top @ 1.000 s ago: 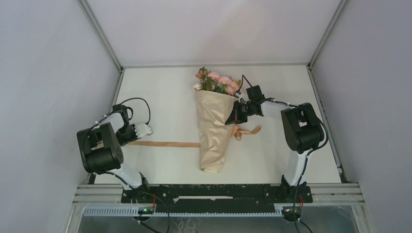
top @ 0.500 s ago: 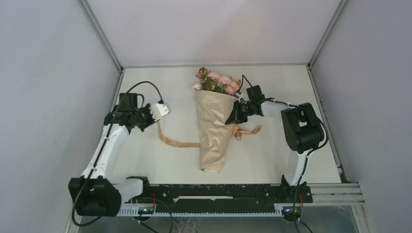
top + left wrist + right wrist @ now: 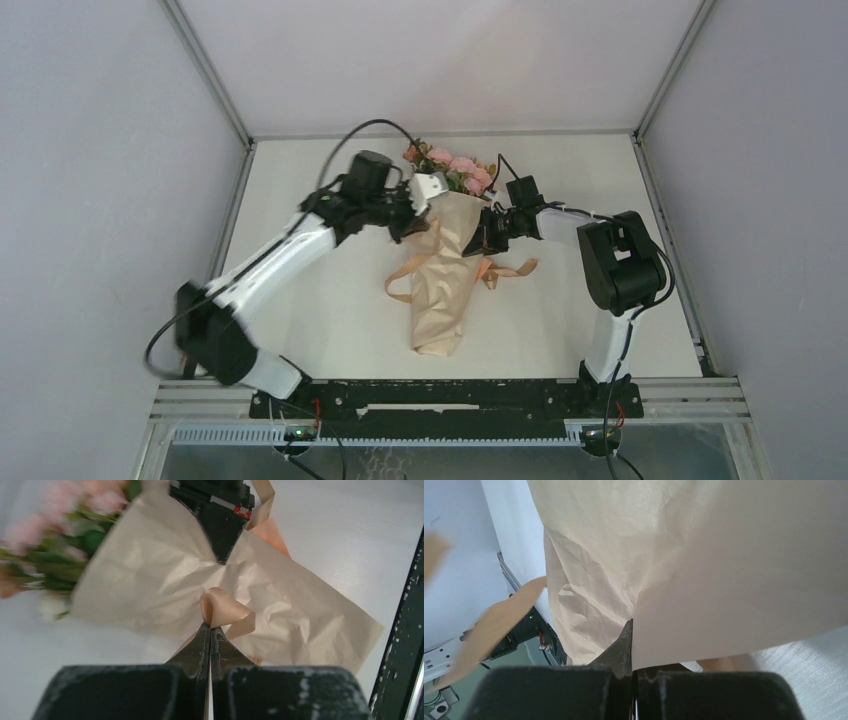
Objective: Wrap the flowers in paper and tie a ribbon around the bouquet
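The flowers (image 3: 448, 168), pink blooms with green leaves, stick out of the far end of a cone of tan paper (image 3: 440, 290) lying mid-table. The left gripper (image 3: 420, 228) hangs over the cone's upper left side, shut on the peach ribbon (image 3: 225, 611), which curls out from the jaw tips (image 3: 210, 627). Ribbon loops show beside the cone at left (image 3: 398, 287) and at right (image 3: 512, 269). My right gripper (image 3: 478, 240) sits at the cone's right edge, shut on the paper (image 3: 724, 565), which hides one finger. In the left wrist view the flowers (image 3: 60, 535) are blurred.
Grey walls with metal posts close in the white table (image 3: 320, 180) on three sides. A black rail (image 3: 440, 395) with the arm bases runs along the near edge. A blurred ribbon tail (image 3: 494, 625) crosses the right wrist view's left side.
The left arm has swung from the table's left side across to the bouquet, carrying the ribbon. The flat strip has become a loop beside the cone. The right arm has not moved.
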### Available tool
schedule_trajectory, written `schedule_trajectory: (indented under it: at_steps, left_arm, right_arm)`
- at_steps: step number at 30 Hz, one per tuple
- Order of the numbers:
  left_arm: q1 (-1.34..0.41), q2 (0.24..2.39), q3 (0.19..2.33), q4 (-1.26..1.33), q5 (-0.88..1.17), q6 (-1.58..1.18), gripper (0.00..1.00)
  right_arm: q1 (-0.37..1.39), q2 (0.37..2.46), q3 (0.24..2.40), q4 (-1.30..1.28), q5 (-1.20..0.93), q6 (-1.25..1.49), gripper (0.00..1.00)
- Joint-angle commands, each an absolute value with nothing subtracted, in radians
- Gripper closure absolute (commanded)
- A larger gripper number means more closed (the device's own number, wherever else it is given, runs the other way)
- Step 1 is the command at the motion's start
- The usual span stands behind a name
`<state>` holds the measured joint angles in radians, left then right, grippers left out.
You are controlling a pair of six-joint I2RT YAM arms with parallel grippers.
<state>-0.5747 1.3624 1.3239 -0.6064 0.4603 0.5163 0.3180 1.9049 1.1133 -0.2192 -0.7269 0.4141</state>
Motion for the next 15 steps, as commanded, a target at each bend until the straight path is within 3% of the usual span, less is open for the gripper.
schedule_trajectory:
  at_steps: [1, 9, 15]
  left_arm:
    - [-0.622, 1.629, 1.368, -0.482, 0.500, 0.318, 1.00]
    - [-0.664, 1.908, 1.462, -0.420, 0.495, 0.175, 1.00]
    - [-0.673, 2.034, 1.486, -0.433, 0.489, 0.130, 1.00]
  right_arm:
    - [0.323, 1.909, 1.113, -0.172, -0.714, 0.440, 0.98]
    - [0.316, 1.876, 1.113, -0.181, -0.668, 0.469, 0.76]
    - [0.314, 1.788, 1.098, -0.207, -0.557, 0.495, 0.65]
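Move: Both grippers are shut: the left has the ribbon's free end above the bouquet, the right pinches the gathered paper. That gather lies about 4 cm ahead of the left hand, 10 cm to its right and 20 cm below. From the left hand, the blooms are some 20 cm ahead and 6 cm right; the wrap's foot is about 14 cm back and 3 cm right. The ribbon's other tail lies roughly 4 cm back and 7 cm right of the gather. Down fast, then easing off, the left hand carries its pinched ribbon end some 19 cm lower and 8 cm right, slightly forward, onto the gathered paper beside the right fingertips, its wrist tipping about 30 degrees so the fingers point more down. The right hand stays nearly in place and opens its fingers about a third, easing its pinch on the paper. ##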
